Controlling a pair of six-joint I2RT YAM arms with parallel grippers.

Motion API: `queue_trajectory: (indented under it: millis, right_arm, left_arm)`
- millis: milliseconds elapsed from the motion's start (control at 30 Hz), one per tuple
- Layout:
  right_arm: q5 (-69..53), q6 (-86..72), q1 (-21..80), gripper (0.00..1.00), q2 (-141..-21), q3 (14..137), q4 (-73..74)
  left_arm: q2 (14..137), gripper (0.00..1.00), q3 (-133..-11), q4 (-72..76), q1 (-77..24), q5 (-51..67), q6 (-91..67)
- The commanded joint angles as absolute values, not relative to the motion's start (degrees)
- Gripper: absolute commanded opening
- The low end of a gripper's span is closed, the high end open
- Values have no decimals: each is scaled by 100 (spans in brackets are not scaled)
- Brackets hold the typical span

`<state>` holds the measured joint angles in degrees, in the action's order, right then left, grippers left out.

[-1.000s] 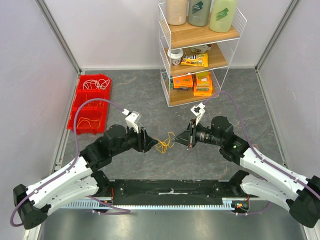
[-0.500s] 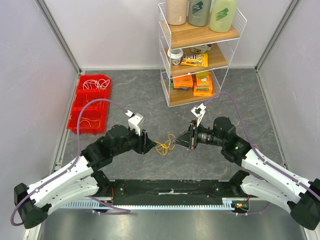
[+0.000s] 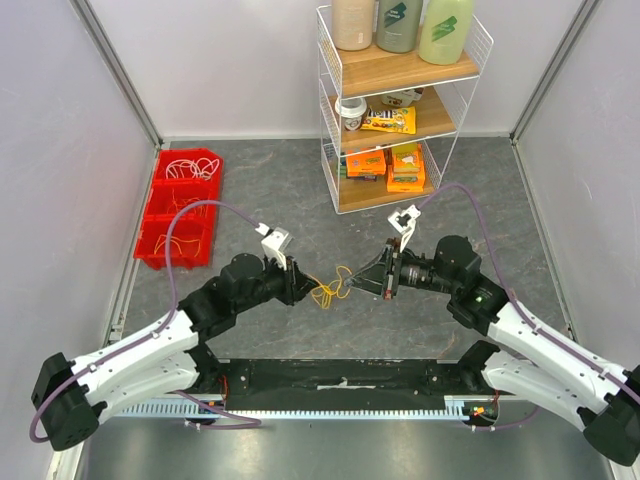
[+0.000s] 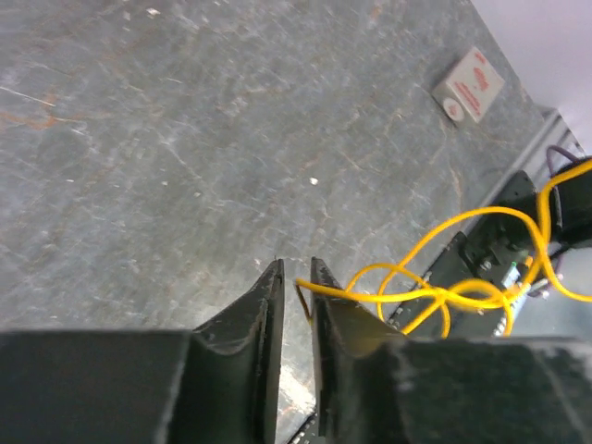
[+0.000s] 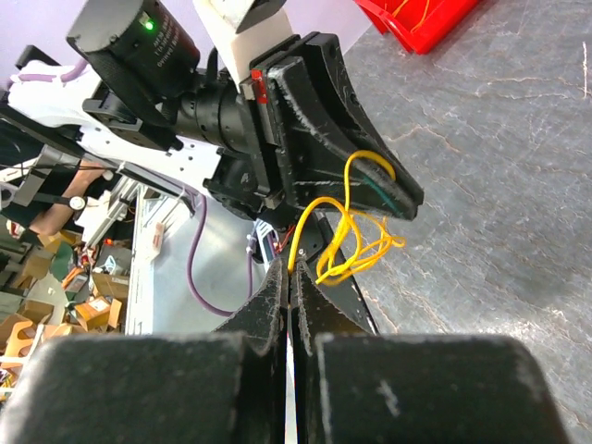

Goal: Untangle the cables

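Observation:
A tangle of yellow cable (image 3: 328, 289) hangs between my two grippers above the middle of the grey table. My left gripper (image 3: 300, 288) is closing on one strand of it. In the left wrist view the strand (image 4: 416, 294) runs off my right fingertip (image 4: 319, 277) towards the loops. My right gripper (image 3: 357, 281) is shut on another strand. In the right wrist view the cable (image 5: 356, 242) rises from between my closed tips (image 5: 289, 268) towards the left gripper (image 5: 370, 185). More white cables (image 3: 190, 165) and yellow cables (image 3: 176, 243) lie in the red bins.
A row of red bins (image 3: 150, 215) stands at the far left by the wall. A white wire shelf (image 3: 330, 150) with bottles and boxes stands at the back centre. A small white tag (image 4: 469, 83) lies on the table. Walls close in on both sides.
My left arm has shifted to the right and slightly nearer the tangle. My right gripper has shifted slightly. The yellow tangle stays held between the two grippers.

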<state>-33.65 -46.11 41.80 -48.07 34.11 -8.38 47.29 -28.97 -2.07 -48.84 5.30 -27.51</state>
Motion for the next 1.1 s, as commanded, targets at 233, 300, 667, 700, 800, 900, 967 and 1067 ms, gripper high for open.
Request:
queue_trajectory:
  millis: [233, 300, 667, 700, 800, 900, 967, 1067]
  right_arm:
    - [-1334, -3403, 4201, 0, -4456, 4331, 1586]
    - [-41, -3252, 4192, 0, -4404, 4604, 2396]
    - [2240, -3155, 4201, 0, -4464, 4641, 3673]
    - [2441, -3173, 4201, 0, -4508, 4649, 3770]
    - [2908, -3418, 4201, 0, -4474, 4588, 3928]
    - [3076, -3647, 4201, 0, -4403, 4509, 3911]
    - [3085, -3682, 4201, 1, -4342, 4456, 3859]
    - [3688, -3971, 4201, 2, -4377, 4447, 4155]
  left_arm:
    - [2683, 2, -2874, -1624, -4878, -3214, -3050]
    - [2200, 2, -2900, -1914, -4869, -3759, -3024]
    - [1090, 2, -3647, -2883, -4869, -5097, -2357]
    - [1064, 2, -3734, -2892, -4869, -5228, -2225]
    - [967, 2, -4016, -2892, -4869, -5554, -1768]
    - [800, 2, -4227, -2787, -4869, -5975, -1250]
    - [686, 2, -4332, -2646, -4860, -6143, -872]
    - [458, 2, -4543, -2488, -4869, -6301, -493]
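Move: The yellow cable's loose loops hang about 4 cm right, 3 cm back and roughly 3 cm above the left hand, a strand already between its open fingers. The closed right gripper still holds the cable; the loops lie some 4 cm to its left, 1 cm ahead and 5 cm below. From the left hand, the red bin's near compartment is about 17 cm ahead, 31 cm left and 14 cm below. Shut the left gripper on the strand, then pull it left about 27 cm towards the bin's near compartment while rising some 15 cm, swinging the fingers counter-clockwise to point forward. Keep the right gripper's pinch and draw it the other way, right about 17 cm with some forward and down, turning clockwise. ##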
